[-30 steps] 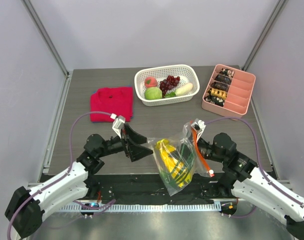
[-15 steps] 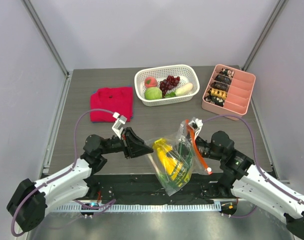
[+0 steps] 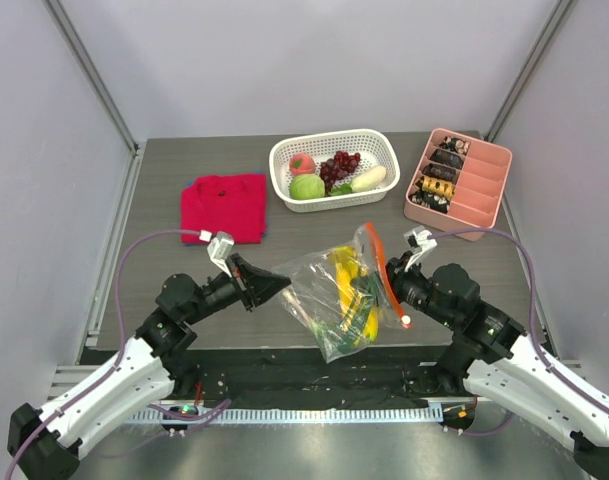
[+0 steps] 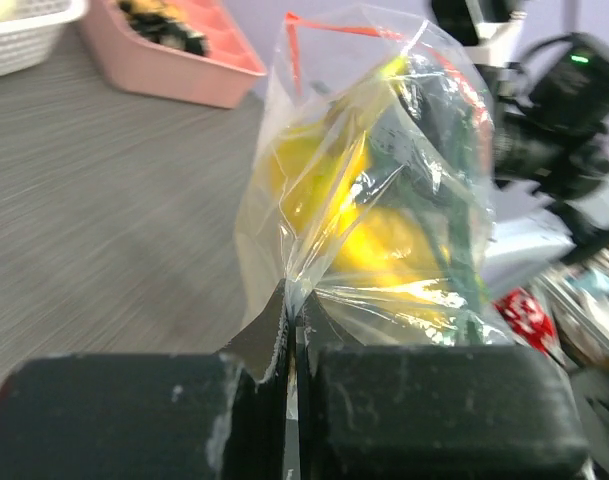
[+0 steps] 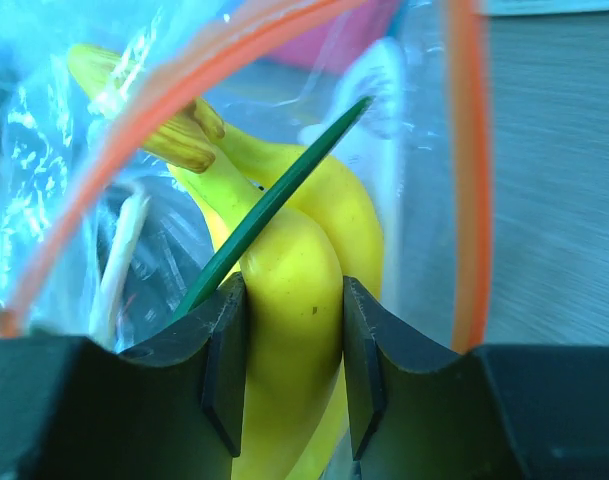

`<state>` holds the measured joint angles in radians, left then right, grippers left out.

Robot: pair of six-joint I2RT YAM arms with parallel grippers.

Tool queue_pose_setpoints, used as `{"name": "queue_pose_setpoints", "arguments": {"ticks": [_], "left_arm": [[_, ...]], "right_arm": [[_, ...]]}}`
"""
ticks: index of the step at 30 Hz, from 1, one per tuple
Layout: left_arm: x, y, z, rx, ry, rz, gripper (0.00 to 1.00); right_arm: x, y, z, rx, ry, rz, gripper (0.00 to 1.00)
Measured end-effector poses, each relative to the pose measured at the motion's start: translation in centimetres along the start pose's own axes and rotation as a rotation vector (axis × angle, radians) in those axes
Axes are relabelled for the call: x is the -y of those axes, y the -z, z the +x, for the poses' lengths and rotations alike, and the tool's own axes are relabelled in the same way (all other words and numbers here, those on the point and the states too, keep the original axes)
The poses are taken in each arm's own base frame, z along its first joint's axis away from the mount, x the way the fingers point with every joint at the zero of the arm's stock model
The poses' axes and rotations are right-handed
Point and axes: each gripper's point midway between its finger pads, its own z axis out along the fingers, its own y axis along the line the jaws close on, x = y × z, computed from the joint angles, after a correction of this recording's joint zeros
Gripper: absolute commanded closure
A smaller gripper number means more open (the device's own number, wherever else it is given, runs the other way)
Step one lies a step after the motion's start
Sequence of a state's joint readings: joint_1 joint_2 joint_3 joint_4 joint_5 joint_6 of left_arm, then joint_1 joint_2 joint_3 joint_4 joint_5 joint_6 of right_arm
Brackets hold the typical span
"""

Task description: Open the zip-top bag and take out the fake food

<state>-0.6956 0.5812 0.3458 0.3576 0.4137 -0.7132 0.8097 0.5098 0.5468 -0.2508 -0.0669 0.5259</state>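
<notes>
The clear zip-top bag [image 3: 322, 300] hangs stretched between both grippers above the near table edge. Its orange-red zipper strip [image 3: 382, 268] gapes open toward the right arm. My left gripper [image 3: 284, 285] is shut on the bag's left plastic edge [image 4: 296, 285], which is pinched thin between the fingers. My right gripper [image 3: 391, 292] reaches into the bag's mouth and is shut on the yellow bananas [image 5: 289, 290]. A green stalk [image 5: 274, 205] crosses in front of them, and the orange strip [image 5: 469, 170] loops around. More fake food inside is blurred.
A white basket [image 3: 324, 204] at the back holds a pink-red fruit [image 3: 302, 164], a green round piece, dark grapes and a white piece. A pink divided tray [image 3: 479, 185] with dark brown pieces stands back right. A red cloth [image 3: 224, 207] lies back left.
My left gripper has shut on the bag's left edge and drawn back to the left, pulling the bag taut and wider. The right gripper has kept its hold on the bananas.
</notes>
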Motion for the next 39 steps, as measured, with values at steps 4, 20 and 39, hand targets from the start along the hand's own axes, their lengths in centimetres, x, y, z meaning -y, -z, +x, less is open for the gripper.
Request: {"name": "queue_pose_setpoints", "arguments": {"ticks": [4,20,39], "left_arm": [[-3.0,0.5,0.3,0.017,0.012,-0.161,1.00],[-11.2,1.0,3.5,-0.001,0.043,-0.486,1.00],[-11.5,0.1,2.9,-0.133,0.064,-0.583,0.18]], "right_arm": [[2.7,0.2,-1.0,0.053,-0.020,0.158,0.99],[9.2,0.7,-2.8,0.029,0.038,0.617,0.99],[11.2,-1.5,-0.1,-0.090,0.071,0.698,0.99]]}}
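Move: The left hand pinches the bottom corner of the zip-top bag, whose middle hangs some 13 cm to its right, 1 cm ahead and about 5 cm lower; the red shirt lies about 39 cm ahead and 23 cm to its left, 20 cm down. The right hand grips the bananas in the bag's mouth. From it the white basket is roughly 46 cm ahead and 11 cm left, the pink tray 43 cm ahead and 31 cm right, both some 17 cm lower. Still pinching the bag's bottom corner, the left hand lowers it about 14 cm towards the table and 7 cm forward, then spreads its fingers, lets go and rises some 5 cm. The right hand keeps its grip on the bananas, drawing them forward and to the right, away from the bag's bottom, while rolling and swinging clockwise some 30 degrees, then sinks mostly straight down. ##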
